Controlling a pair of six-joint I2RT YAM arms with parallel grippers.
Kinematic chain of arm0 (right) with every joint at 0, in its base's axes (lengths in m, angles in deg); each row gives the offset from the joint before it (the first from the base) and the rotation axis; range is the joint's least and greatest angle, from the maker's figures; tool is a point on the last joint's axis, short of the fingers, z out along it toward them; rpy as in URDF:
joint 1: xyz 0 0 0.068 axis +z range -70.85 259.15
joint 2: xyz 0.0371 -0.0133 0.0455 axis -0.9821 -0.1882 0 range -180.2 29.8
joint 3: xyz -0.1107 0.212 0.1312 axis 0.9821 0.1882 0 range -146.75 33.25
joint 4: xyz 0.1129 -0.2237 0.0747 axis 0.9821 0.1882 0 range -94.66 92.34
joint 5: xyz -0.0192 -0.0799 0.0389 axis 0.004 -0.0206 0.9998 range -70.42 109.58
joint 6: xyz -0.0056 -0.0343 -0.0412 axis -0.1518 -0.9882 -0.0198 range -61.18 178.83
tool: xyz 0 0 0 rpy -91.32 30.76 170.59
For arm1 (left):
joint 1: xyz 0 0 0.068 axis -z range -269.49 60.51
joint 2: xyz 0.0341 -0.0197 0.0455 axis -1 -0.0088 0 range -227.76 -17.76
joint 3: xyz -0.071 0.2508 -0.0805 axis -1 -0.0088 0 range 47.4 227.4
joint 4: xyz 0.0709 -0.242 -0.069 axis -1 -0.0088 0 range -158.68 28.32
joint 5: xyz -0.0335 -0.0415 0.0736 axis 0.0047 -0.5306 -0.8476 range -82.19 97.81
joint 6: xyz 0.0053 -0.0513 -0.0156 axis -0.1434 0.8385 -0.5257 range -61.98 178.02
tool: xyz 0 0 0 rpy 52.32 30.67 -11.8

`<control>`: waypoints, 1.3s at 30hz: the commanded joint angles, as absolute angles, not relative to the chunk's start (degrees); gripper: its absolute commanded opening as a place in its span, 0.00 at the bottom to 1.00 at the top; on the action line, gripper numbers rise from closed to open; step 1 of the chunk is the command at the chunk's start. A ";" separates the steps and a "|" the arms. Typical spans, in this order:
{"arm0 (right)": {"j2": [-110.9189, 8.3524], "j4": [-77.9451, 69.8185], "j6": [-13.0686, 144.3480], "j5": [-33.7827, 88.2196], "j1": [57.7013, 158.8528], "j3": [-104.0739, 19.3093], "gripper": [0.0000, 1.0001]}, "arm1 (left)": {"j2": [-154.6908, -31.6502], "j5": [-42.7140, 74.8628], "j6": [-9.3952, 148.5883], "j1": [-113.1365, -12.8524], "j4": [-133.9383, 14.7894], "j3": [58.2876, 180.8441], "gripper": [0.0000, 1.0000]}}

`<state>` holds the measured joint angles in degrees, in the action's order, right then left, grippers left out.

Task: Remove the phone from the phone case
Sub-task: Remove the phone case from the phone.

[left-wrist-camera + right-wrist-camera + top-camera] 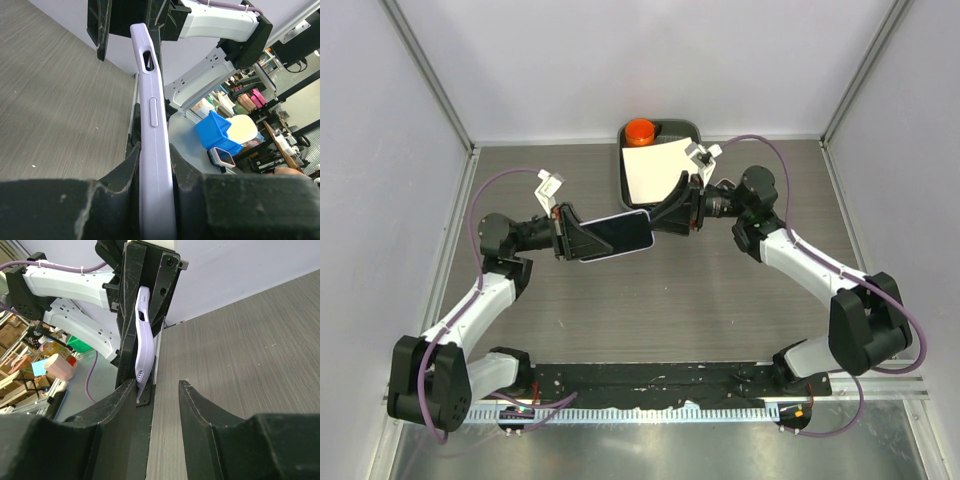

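Observation:
The phone shows its dark screen in the top view and sits inside a lavender phone case, held above the middle of the table. My left gripper is shut on the left end; the left wrist view shows the case's side edge pinched between my left gripper's black fingers. My right gripper is at the phone's right end. In the right wrist view my right gripper stands open, and the case's tip lies against the left finger, inside the gap.
A black tray stands at the back centre, with an orange round object and a white sheet in it. Grey walls close in the table on the left, right and back.

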<state>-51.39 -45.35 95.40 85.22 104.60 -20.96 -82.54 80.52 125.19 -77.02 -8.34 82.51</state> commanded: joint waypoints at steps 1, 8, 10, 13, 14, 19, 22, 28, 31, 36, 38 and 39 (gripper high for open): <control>-53.69 -44.12 94.60 85.94 107.97 -21.24 0.44 | -79.99 75.49 123.50 -76.40 -1.91 84.93 0.00; -55.63 -44.38 95.12 84.88 110.26 -21.33 0.45 | -79.99 74.52 122.70 -76.84 -2.62 84.66 0.00; -56.07 -44.39 95.47 83.40 110.61 -21.33 0.45 | -79.90 74.26 122.27 -77.01 -2.88 84.49 0.00; -56.77 -46.83 97.83 81.72 110.79 -20.89 0.45 | -79.99 74.00 121.83 -77.10 -3.32 84.31 0.00; -56.86 -48.24 99.07 80.67 110.79 -20.63 0.45 | -80.08 73.91 121.83 -77.10 -3.49 84.22 0.00; -57.48 -55.97 105.66 78.64 111.05 -18.96 0.46 | -80.25 72.24 121.21 -77.45 -4.37 84.14 0.00; -57.57 -56.78 106.46 78.47 111.67 -18.96 0.46 | -80.52 69.43 121.30 -78.42 -4.81 83.61 0.00; -57.83 -57.13 107.60 77.76 113.07 -19.22 0.47 | -80.78 65.13 120.77 -79.82 -4.81 82.47 0.00; -58.71 -56.95 107.69 77.50 113.87 -19.39 0.47 | -80.87 63.80 120.86 -80.44 -4.81 82.20 0.00; -61.42 -57.83 109.53 77.23 114.92 -20.10 0.46 | -80.87 62.31 121.82 -81.32 -2.98 81.85 0.00; -62.39 -58.88 110.59 77.15 115.18 -20.10 0.47 | -80.78 62.04 122.18 -81.49 -2.44 81.41 0.00; -63.18 -60.19 111.11 77.23 115.45 -20.18 0.47 | -80.78 61.95 122.26 -81.67 -2.27 81.41 0.00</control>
<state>-61.07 -57.08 108.60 74.47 110.83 -19.19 -81.62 73.13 122.64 -81.35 -9.08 80.46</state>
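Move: The left hand grips the cased phone with its screen up; the middle of the phone case lies some 3 cm to that hand's right and 1 cm ahead, level with it. From the half-open right hand, the case's middle is about 9 cm to the left, 3 cm back and 1 cm lower. Far below the right hand, nearly 30 cm down, the tray stands roughly 40 cm ahead and 3 cm right, and the other phone about 30 cm ahead and 28 cm right. The right hand, still half open with its upper finger at the free end of the cased phone, works about 5 cm left and 3 cm down along it, first drawing slightly back and then swinging forward again, while rolling some 15 degrees so its forward side dips. The left hand keeps its pinch on the phone and gives ground, going about 4 cm forward and a little left while turning some 10 degrees counter-clockwise. ##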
